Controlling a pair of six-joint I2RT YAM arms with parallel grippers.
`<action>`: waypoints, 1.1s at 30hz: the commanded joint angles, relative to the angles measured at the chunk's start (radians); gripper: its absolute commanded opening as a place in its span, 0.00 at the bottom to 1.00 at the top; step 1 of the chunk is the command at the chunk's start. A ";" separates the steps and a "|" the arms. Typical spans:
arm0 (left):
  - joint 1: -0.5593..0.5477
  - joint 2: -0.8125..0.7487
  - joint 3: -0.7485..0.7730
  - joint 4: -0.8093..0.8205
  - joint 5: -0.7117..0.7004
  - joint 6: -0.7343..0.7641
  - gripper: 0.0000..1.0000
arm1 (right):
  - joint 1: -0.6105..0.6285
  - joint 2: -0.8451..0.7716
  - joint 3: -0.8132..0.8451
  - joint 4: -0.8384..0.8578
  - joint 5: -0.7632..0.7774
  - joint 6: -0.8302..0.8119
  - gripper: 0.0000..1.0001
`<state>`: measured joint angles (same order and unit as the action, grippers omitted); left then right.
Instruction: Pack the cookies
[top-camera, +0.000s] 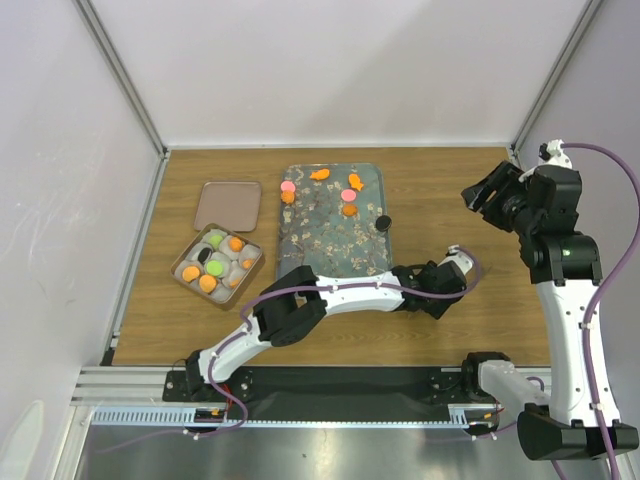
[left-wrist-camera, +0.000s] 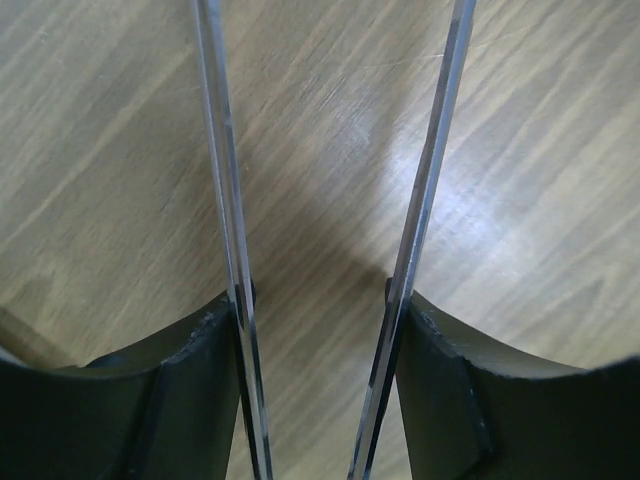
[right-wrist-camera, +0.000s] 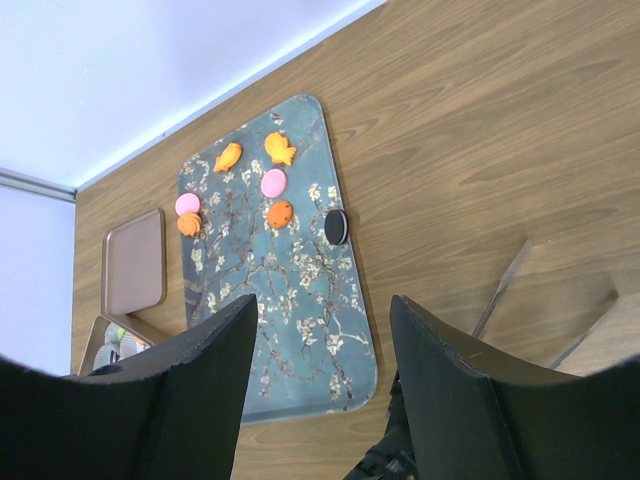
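Several cookies lie on the far part of the floral tray: pink discs, orange discs, orange fish and a black disc at the tray's right edge. More cookies fill the square tin. My left gripper is low over bare wood right of the tray; its thin metal fingers stand apart and empty. My right gripper is raised at the far right, open and empty. In the right wrist view it looks down on the tray and the black disc.
The tin's brownish-pink lid lies flat beyond the tin, left of the tray. The left arm stretches across the tray's near edge. Walls close the table at back and sides.
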<state>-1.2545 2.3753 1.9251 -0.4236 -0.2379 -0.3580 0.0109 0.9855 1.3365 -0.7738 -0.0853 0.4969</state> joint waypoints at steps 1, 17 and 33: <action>-0.003 0.015 0.060 0.059 -0.026 0.027 0.61 | -0.003 -0.033 0.021 -0.002 0.013 0.000 0.62; -0.006 0.016 0.052 0.065 -0.035 0.037 0.74 | -0.003 -0.031 0.013 -0.001 0.005 -0.014 0.63; -0.006 -0.152 -0.003 0.120 -0.070 0.113 0.86 | -0.003 -0.024 0.067 -0.015 0.005 -0.024 0.63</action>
<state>-1.2564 2.3383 1.9263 -0.3676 -0.2855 -0.2855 0.0109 0.9665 1.3495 -0.7956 -0.0856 0.4946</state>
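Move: Between the left fingers the tongs are already down on the bare wood, their middle some 2 cm ahead of that hand, 2 cm right and 2 cm below; their open ends point forward-right. The middle of the tray is about 24 cm left and 14 cm farther out, and the black cookie on its right edge about 14 cm left and 16 cm ahead. From the right hand the tongs lie some 7 cm back, 3 cm left and 33 cm below. Letting go of the tongs, the left hand stays low almost in place, drifting barely a centimetre forward-right while its fingers spread steadily from a bit over half to nearly wide open. Only at the very end does it lift about 3 cm straight up off them, tipping roughly 5 degrees towards level. ##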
